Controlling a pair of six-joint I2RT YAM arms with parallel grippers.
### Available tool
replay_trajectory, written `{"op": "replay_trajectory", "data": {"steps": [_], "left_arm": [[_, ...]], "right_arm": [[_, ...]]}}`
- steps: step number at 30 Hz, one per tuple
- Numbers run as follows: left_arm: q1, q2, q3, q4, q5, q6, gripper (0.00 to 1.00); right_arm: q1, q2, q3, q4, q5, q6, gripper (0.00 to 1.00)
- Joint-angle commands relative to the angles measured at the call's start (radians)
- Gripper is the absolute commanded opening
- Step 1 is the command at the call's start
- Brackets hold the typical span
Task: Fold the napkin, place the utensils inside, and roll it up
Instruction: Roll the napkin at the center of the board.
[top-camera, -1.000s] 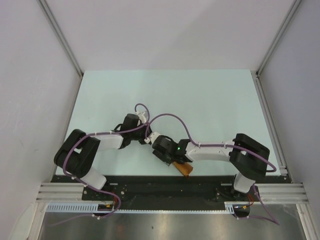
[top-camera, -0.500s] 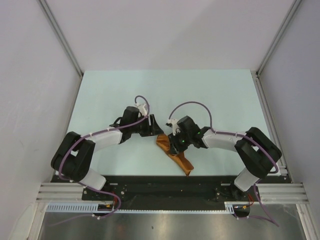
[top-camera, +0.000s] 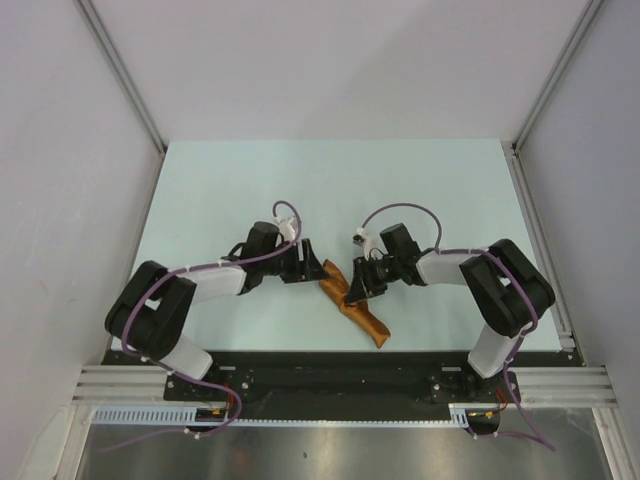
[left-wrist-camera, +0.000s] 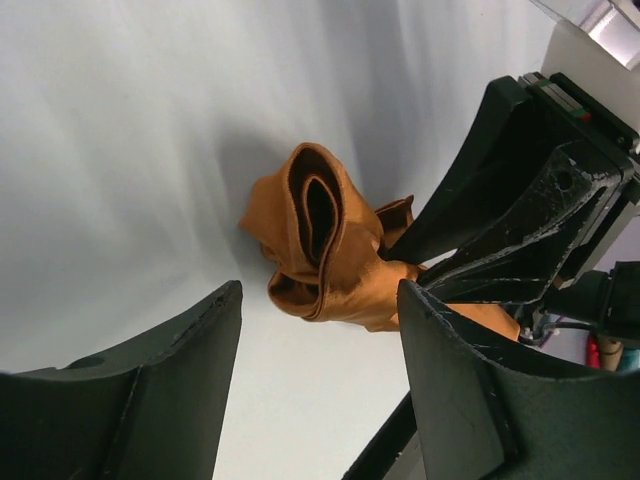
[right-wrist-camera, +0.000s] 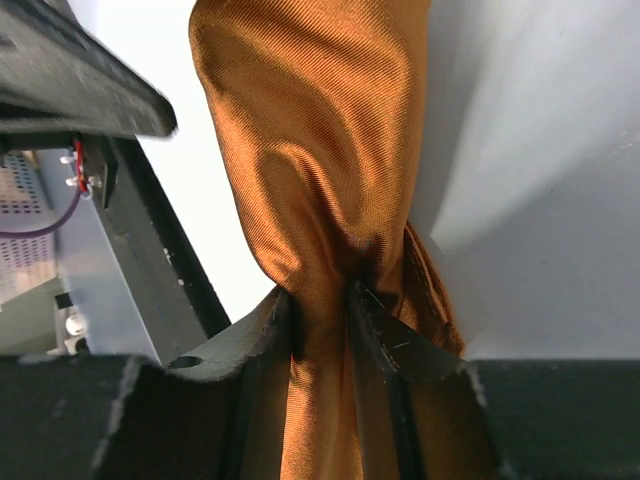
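The rust-orange napkin lies rolled in a long bundle near the table's front middle, running from upper left to lower right. My right gripper is shut on the napkin, pinching a fold of cloth between its jaws. My left gripper is open and empty, just left of the roll's far end, whose spiral end faces it. The spoon is not visible in any view.
The pale green table ends at a black rail close behind the napkin's near end. Grey walls stand on three sides. The two arms' purple cables loop above the wrists.
The right gripper swung up and right and now pinches the roll nearer its upper end. The napkin stretched into a longer bundle. The left gripper drew back slightly left, still open.
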Motion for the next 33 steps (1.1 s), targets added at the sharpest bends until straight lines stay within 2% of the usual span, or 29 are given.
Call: {"op": "replay_trajectory", "data": {"steps": [1,5,8,9,11,12,13,14,17,20,21,23,24,29,33], "left_arm": [[-0.038,0.048,-0.016,0.123,0.068,-0.054,0.67],[-0.062,0.094,-0.036,0.23,0.095,-0.117,0.6],[-0.074,0.125,-0.041,0.288,0.107,-0.152,0.39],[-0.076,0.132,-0.041,0.302,0.111,-0.163,0.29],[-0.078,0.146,-0.044,0.328,0.114,-0.186,0.15],[-0.079,0.149,-0.042,0.333,0.116,-0.192,0.06],[-0.079,0.152,-0.044,0.339,0.116,-0.204,0.02],[-0.078,0.159,-0.044,0.35,0.121,-0.21,0.0],[-0.079,0.165,-0.038,0.356,0.121,-0.233,0.0],[-0.081,0.169,-0.027,0.339,0.119,-0.241,0.0],[-0.081,0.171,-0.024,0.333,0.115,-0.241,0.0],[-0.079,0.172,-0.013,0.293,0.104,-0.234,0.0],[-0.081,0.172,-0.008,0.281,0.101,-0.232,0.0],[-0.081,0.189,0.028,0.201,0.085,-0.217,0.0],[-0.081,0.2,0.054,0.158,0.078,-0.203,0.0]], "right_arm": [[-0.014,0.041,-0.028,0.041,-0.041,0.012,0.32],[-0.03,0.043,-0.032,0.047,-0.05,0.018,0.32],[-0.036,0.035,-0.032,0.042,-0.05,0.024,0.34],[-0.039,0.024,-0.029,0.036,-0.05,0.026,0.38],[-0.045,0.003,-0.023,0.009,-0.044,0.026,0.44],[-0.051,-0.008,-0.011,-0.008,-0.035,0.021,0.5],[-0.053,-0.041,-0.002,-0.03,-0.023,0.009,0.55],[-0.054,-0.057,0.011,-0.088,-0.01,0.0,0.6],[-0.051,-0.141,0.064,-0.195,0.072,-0.032,0.65],[-0.021,-0.25,0.098,-0.266,0.201,-0.051,0.7],[-0.001,-0.27,0.11,-0.287,0.3,-0.06,0.73],[0.082,-0.311,0.149,-0.361,0.42,-0.082,0.76],[0.122,-0.319,0.158,-0.379,0.536,-0.1,0.79],[0.37,-0.341,0.175,-0.4,0.892,-0.143,0.81],[0.507,-0.301,0.186,-0.381,1.029,-0.209,0.78]]}}
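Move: The rolled napkin slants across the board. Its far-left end, which my open left hand goes for, is about 4 cm to the right, 1 cm back and 3 cm below; the napkin's middle is some 8 cm to the right and 8 cm back. My right hand is already closed on that middle, with the far-left end about 7 cm ahead and 5 cm left, and the napkin's near end some 9 cm back and 6 cm right. My left hand slides about 4 cm to the right and a little back and down onto the napkin's far-left end, shuts its fingers there and keeps the pinch. Only once it is closing do I open my right fingers, let go of the middle and lift some 8 cm, swinging briefly right and forward, then left and back, rolling the wrist about 30 degrees so the fingers point more steeply down at the napkin. ##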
